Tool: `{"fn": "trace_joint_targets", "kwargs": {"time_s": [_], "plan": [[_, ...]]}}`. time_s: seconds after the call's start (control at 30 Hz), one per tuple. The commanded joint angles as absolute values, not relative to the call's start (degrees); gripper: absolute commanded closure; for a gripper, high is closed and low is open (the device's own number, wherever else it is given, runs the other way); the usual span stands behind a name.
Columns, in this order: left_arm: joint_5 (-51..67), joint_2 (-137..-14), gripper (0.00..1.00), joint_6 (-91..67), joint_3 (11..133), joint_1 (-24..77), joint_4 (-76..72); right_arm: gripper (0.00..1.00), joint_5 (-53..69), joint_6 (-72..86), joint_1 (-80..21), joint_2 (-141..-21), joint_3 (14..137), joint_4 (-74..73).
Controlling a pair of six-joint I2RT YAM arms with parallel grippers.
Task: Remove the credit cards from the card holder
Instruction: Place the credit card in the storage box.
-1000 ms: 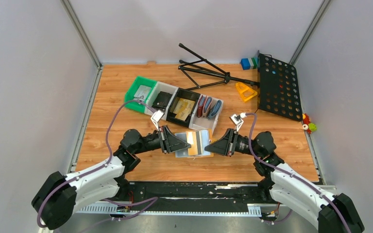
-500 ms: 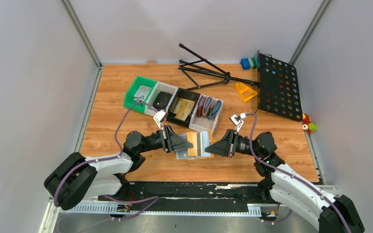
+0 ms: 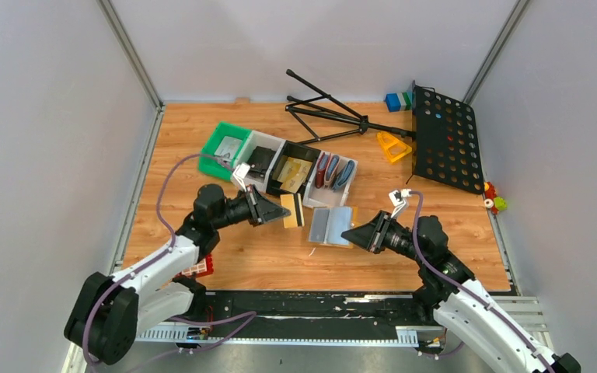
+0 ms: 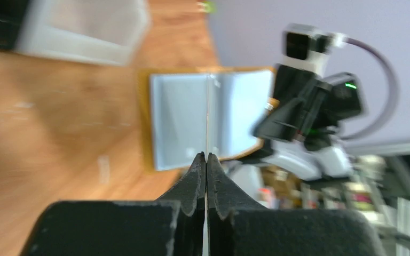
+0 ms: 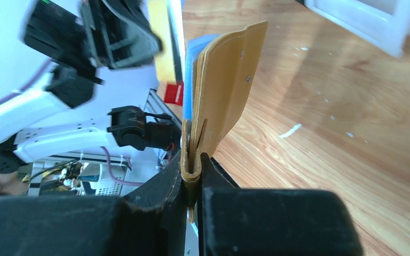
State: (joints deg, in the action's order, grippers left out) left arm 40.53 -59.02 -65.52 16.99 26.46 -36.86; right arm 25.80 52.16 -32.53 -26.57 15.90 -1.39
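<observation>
A gold-tan credit card with a dark stripe is pinched in my left gripper, which is shut on it just left of the card holder. In the left wrist view the card shows only as a thin edge running out from the gripper. The mustard card holder hangs open above the table, its pale grey-blue lining facing the left arm. My right gripper is shut on the holder's right edge. In the right wrist view the holder rises from that gripper.
Behind the grippers stands a row of bins: a green one, a white one with a black wallet, a black one with gold cards, and a white one with red and blue wallets. A black tripod and a perforated stand lie at the back right.
The left gripper has drawn the card out of the holder and pulled back to the left. The right gripper has shifted slightly right and down with the open holder.
</observation>
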Motion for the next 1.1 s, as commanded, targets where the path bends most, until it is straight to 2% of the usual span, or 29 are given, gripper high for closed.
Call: {"fn": "trace_joint_targets", "kwargs": {"time_s": [0.0, 0.07, 0.37, 0.73, 1.07], "plan": [[25.31, -56.55, 1.00, -38.47, 32.13, 24.79, 6.43, 1.00, 22.78, 50.86, -32.43, -26.50, 14.30, -3.92], [18.94, -58.73, 1.00, -34.11, 36.66, 24.79, 11.61, 1.00, 23.59, 51.16, -32.43, -27.26, 13.63, -2.85], [12.61, -77.92, 1.00, -23.06, 53.97, 25.32, 15.44, 1.00, 27.05, 44.66, -32.43, -27.66, 16.63, -6.37], [10.40, -96.48, 1.00, -16.03, 71.91, 27.64, 20.76, 1.00, 27.91, 46.58, -32.42, -28.06, 14.31, -3.95], [11.39, -105.54, 1.00, -14.89, 81.43, 27.99, 22.57, 1.00, 26.83, 47.24, -32.42, -30.38, 13.62, -0.49]]}}
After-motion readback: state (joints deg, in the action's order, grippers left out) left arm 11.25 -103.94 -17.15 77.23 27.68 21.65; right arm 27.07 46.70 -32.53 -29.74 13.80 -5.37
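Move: About 22 cm ahead of the left hand, 2 cm to its right and 16 cm below is the black storage box with the gold cards, where its held credit card is going. The black-card compartment sits some 24 cm ahead and 9 cm left; the wallet compartment roughly 20 cm ahead and 14 cm right. The open card holder hangs 3 cm back, 11 cm right, level. From the right hand, the storage box is about 28 cm ahead, 13 cm left and 15 cm below. Carrying the pinched gold card away from the card holder, the left hand swings about 19 cm forward to the black storage box, bowing out some 3 cm left and back; it starts nearly level, then sinks 8 cm while its right-pointing fingers tip down about 55 degrees, staying shut. The right hand keeps hold of the holder and lowers it 4–5 cm. ##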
